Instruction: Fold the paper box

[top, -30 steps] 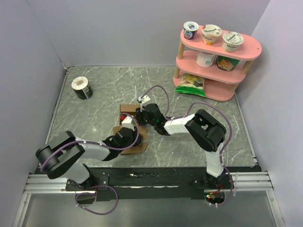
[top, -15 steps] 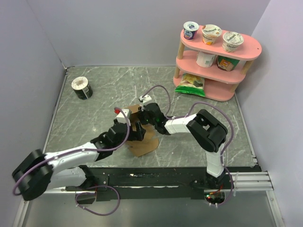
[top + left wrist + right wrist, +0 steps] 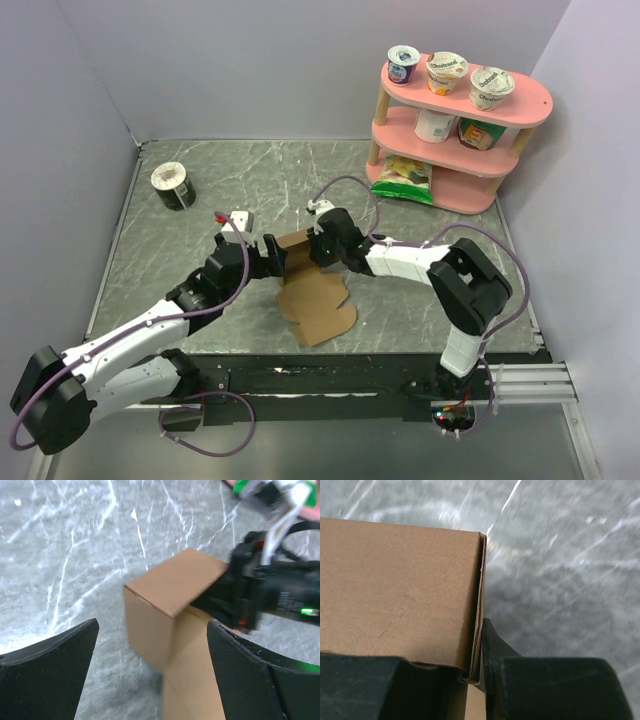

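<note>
The paper box is plain brown cardboard, half formed: a raised cuboid part at its far end, with a flat flapped sheet trailing toward the near edge. My right gripper is shut on the box's upright wall, the double cardboard layer pinched between its fingers. My left gripper is open just left of the cuboid part. In the left wrist view its fingers stand wide either side of the box corner without touching it, and the right gripper shows behind the box.
A round black-and-white tub stands at the far left. A pink shelf unit with yogurt cups and a green packet occupies the far right corner. Grey walls close in the marble table on three sides.
My left gripper let go of the cardboard, opened wide and drew back to the left. My right gripper closed on the box wall. The box and its sheet shifted right.
</note>
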You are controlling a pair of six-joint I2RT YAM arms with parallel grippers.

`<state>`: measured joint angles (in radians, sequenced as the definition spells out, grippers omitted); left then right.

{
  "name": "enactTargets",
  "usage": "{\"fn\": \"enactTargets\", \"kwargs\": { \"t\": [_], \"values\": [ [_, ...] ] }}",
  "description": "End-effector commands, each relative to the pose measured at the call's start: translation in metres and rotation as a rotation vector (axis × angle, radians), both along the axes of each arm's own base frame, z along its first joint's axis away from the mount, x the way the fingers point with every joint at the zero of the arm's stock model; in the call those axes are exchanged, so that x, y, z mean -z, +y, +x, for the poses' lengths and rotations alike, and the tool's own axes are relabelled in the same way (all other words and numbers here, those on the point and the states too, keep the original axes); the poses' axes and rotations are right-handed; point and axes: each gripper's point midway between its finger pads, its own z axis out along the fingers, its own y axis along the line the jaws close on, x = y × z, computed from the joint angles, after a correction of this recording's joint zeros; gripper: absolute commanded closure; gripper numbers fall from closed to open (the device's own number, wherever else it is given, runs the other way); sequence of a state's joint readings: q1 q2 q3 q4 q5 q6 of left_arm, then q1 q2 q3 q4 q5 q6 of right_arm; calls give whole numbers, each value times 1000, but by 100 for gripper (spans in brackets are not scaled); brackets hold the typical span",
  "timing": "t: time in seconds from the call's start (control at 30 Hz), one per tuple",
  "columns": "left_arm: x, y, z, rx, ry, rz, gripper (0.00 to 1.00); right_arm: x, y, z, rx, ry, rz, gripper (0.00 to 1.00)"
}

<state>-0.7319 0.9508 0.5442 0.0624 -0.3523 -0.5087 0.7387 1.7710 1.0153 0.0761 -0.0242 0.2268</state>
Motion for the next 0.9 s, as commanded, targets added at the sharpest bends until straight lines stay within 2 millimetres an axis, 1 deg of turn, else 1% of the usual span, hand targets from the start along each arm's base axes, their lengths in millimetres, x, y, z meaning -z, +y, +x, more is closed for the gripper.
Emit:
{"fn": "enactTargets", "kwargs": {
  "t": [0.0,0.03,0.1,0.13,0.23,0.27,0.4,0.5,0.57,0.67,0.8,0.87],
  "values": [
    [5,-11,-3,78,22,-14,4,-24,-6,-18,-48,59,18,81],
    [5,-17,-4,106,18,-33,4,-28,-8,-20,-57,58,18,81],
    [8,-20,-6,124,22,-56,4,-28,-11,-26,-70,72,4,81],
    [6,-22,-5,134,17,-75,4,-31,-13,-26,-73,68,2,81],
    [8,-29,-12,187,37,-129,4,-31,-18,-30,-78,89,-11,80],
    [6,-34,-15,215,34,-153,4,-32,-19,-30,-76,93,-8,80],
    [17,-36,-20,227,56,-164,4,-36,-17,-33,-91,95,7,80],
    [27,-33,-19,205,78,-157,4,-40,-12,-36,-117,100,32,80],
    [29,-32,-19,202,82,-176,4,-43,-10,-37,-132,106,44,80],
    [25,-33,-19,218,68,-209,4,-44,-6,-43,-168,126,60,80],
    [33,-31,-19,222,86,-218,4,-47,-6,-47,-193,123,69,80],
    [33,-35,-19,238,87,-232,4,-49,-5,-49,-206,120,75,80]
  ]
}}
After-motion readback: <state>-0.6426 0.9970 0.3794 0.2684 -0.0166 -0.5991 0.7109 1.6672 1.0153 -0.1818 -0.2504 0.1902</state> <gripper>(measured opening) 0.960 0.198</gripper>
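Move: The half-folded box, whose right end my right hand already grips, has its middle about 4 cm ahead of my open left hand, 6 cm to its right and 10 cm below. My right gripper is some 5 cm ahead of my left hand, 10 cm to its right and 11 cm lower. From my right hand the box's middle is about 4 cm left and level ahead; its unfolded panels lie roughly 11 cm back and 5 cm below. Keeping my grip on the box's right end, I draw it back about 5 cm with my right hand, tipping the fingers down and turning counter-clockwise some 10 degrees. Meanwhile my left hand, fingers wide open, sinks 4–5 cm towards the box's left end, easing right and a little back as it turns about 10 degrees clockwise and rolls its left side down; contact there can't be made out. ##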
